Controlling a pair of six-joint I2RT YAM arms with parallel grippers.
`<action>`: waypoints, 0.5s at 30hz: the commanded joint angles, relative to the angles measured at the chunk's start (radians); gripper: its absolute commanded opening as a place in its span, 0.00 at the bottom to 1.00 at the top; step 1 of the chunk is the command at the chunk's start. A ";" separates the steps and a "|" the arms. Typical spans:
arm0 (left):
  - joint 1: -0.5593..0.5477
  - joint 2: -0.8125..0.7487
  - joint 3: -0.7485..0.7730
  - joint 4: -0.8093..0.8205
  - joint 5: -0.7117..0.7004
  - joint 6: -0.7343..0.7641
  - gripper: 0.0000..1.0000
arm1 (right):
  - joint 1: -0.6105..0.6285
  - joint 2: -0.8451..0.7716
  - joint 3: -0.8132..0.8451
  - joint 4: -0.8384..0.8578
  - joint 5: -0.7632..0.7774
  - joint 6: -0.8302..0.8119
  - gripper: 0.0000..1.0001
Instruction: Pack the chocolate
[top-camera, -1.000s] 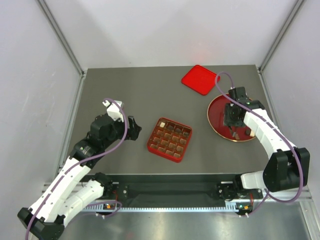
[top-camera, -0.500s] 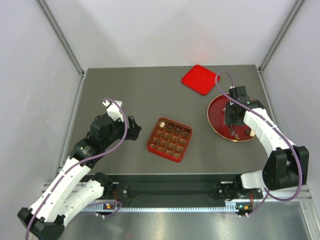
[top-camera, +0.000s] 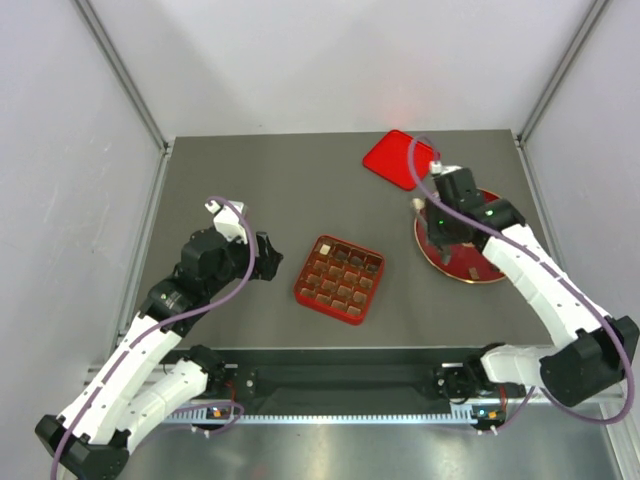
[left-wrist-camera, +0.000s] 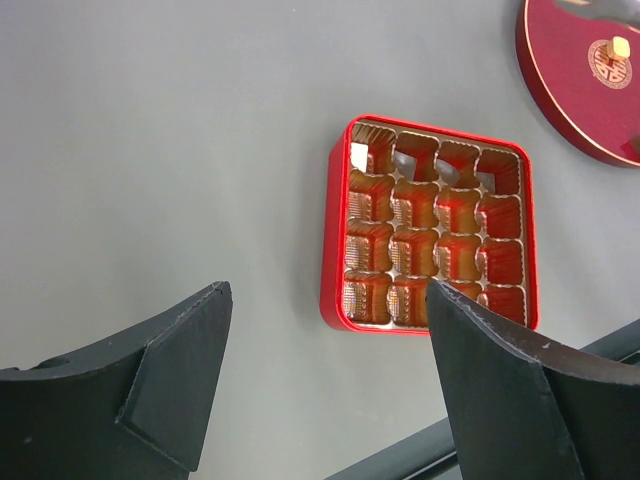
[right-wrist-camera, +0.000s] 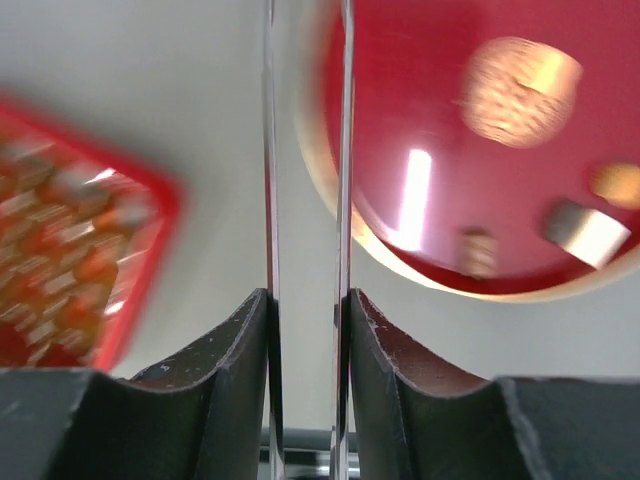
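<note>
The red gridded tray (top-camera: 339, 280) lies mid-table, with a cream chocolate (top-camera: 325, 246) in its far-left corner cell and several dark pieces in other cells. The left wrist view shows the same tray (left-wrist-camera: 430, 225) and cream piece (left-wrist-camera: 359, 155). My left gripper (top-camera: 268, 255) hangs open to the left of the tray, empty (left-wrist-camera: 328, 292). My right gripper (top-camera: 420, 205) hovers over the left rim of the round red plate (top-camera: 480, 268). Its jaws (right-wrist-camera: 305, 150) stand narrow, and a small cream piece shows at their tips from above. Loose chocolates (right-wrist-camera: 587, 232) remain on the plate (right-wrist-camera: 430, 120).
The flat red lid (top-camera: 400, 158) lies at the back, just behind the right gripper. Grey walls close in the table on three sides. The arm bases and a black rail run along the near edge.
My right gripper has narrowed its jaws, lifted off the plate's middle and swung left and back to the plate's left rim. The left arm has not moved.
</note>
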 joint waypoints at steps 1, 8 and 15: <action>-0.001 -0.009 0.004 0.014 -0.021 0.002 0.83 | 0.162 -0.013 0.081 -0.003 0.010 0.066 0.26; -0.003 -0.026 0.002 0.013 -0.037 0.000 0.83 | 0.492 0.083 0.132 0.013 0.040 0.168 0.26; -0.001 -0.032 0.004 0.011 -0.051 -0.001 0.83 | 0.623 0.185 0.178 0.055 0.025 0.204 0.26</action>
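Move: The right hand holds metal tweezers with a pale chocolate at their tips. Its goal, the red chocolate box, lies about 21 cm to its left, 7 cm back and 14 cm below. At similar depth, the round plate is some 10 cm to its right and 5 cm ahead, the red tray about 23 cm ahead and 7 cm left. From the left hand the box is roughly 14 cm right, level fore and aft, 18 cm below. Swing the right gripper quickly left, about 18 cm, and back some 8 cm, from the plate's near-left side to over the chocolate box, arching up a little before sinking back to almost the starting height. Turn it about 25 degrees counter-clockwise on the way and keep the grip on the tweezers, so the held chocolate comes over the box's far-left corner. ##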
